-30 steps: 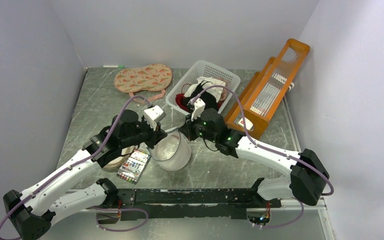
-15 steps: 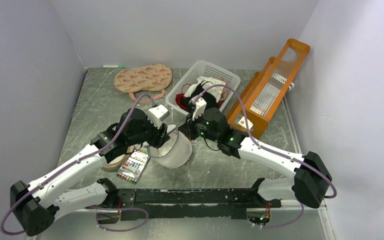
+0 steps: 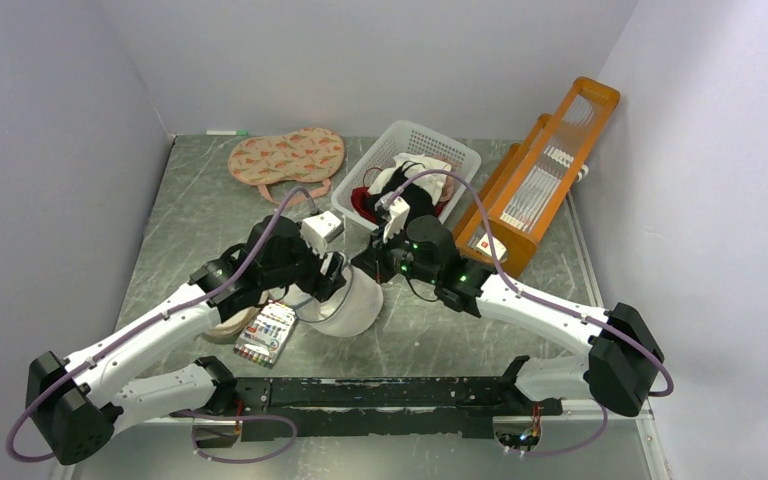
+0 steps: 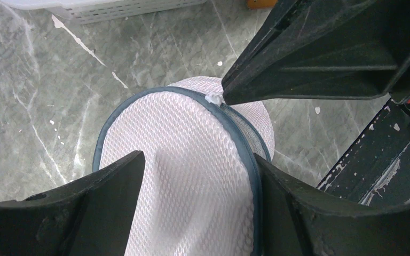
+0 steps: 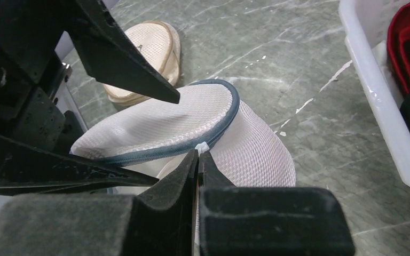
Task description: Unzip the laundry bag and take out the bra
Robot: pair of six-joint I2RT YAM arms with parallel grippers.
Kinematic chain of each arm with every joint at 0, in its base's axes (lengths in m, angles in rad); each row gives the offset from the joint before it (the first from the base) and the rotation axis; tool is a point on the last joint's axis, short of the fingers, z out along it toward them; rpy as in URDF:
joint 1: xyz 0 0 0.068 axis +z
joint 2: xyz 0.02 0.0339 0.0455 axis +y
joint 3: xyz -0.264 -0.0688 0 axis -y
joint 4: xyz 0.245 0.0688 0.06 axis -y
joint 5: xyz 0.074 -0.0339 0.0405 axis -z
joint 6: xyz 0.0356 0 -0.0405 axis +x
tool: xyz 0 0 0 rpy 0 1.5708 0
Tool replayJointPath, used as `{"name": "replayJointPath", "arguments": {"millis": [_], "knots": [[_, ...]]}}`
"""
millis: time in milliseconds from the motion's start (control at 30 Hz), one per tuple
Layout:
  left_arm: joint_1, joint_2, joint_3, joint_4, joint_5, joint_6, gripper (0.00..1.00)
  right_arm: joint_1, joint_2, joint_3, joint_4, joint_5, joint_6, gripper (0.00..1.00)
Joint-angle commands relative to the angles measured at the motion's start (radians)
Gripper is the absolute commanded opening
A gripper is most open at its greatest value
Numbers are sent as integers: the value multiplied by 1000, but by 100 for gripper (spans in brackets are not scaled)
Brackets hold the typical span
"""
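Observation:
The laundry bag (image 3: pixel 348 305) is a white mesh dome with a dark zipper rim, standing on the table between the two arms. My left gripper (image 4: pixel 197 213) is open, its fingers (image 4: pixel 101 202) straddling the bag's upper mesh half (image 4: pixel 192 170); the right-hand finger touches the rim. My right gripper (image 5: pixel 197 156) is shut on the small white zipper pull (image 5: pixel 202 146), which also shows in the left wrist view (image 4: pixel 213 98). The zipper seam (image 5: pixel 155 152) looks partly parted near the pull. The bra is hidden.
A white basket (image 3: pixel 438 150) of black, white and red garments stands behind the bag, with an orange wooden rack (image 3: pixel 545 175) to its right. A watermelon-print pouch (image 3: pixel 285 157) lies at the back left. A beige round mesh case and a crayon box (image 3: pixel 265 333) lie left of the bag.
My left gripper has opened wide and moved down, over the bag's top half. The right gripper has stayed shut at the zipper pull.

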Motion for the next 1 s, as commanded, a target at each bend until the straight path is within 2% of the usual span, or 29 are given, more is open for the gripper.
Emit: {"name": "replayJointPath", "arguments": {"millis": [0, 233, 367, 467, 533, 967], "knots": [[3, 4, 15, 12, 21, 7, 80, 5, -11, 24, 47, -66, -3, 0], [3, 19, 23, 1, 16, 8, 56, 31, 1, 27, 54, -112, -15, 0], [3, 0, 22, 2, 7, 9, 36, 37, -7, 26, 38, -81, -16, 0], [2, -23, 20, 7, 2, 9, 16, 37, -17, 20, 26, -59, -16, 0], [3, -42, 16, 13, 6, 10, 8, 37, -20, 15, 25, -50, -12, 0], [2, -174, -9, 64, 74, 21, 7, -17, 42, 24, 8, 54, 11, 0]]}}
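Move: The left hand straddles the laundry bag's lid edge, with the trim about 1 cm back and 2 cm right of its centre, 1 cm below. The zipper pull is some 3 cm ahead and 4 cm right of that hand, the bag's body about 4 cm back, 2 cm right and 8 cm down. From the right hand, which already pinches the zipper pull between its fingertips, that lid edge lies roughly 4 cm back and 2 cm left, 1 cm below. Barely sinking, the left hand shuts its wide-open fingers on the blue-trimmed lid edge, then lifts it about 4 cm, easing slightly back with a small upward tip of the fingers. The right hand keeps its pinch on the zipper pull, going some 2.5 cm back and left towards the left hand, pausing, then returning forward. ##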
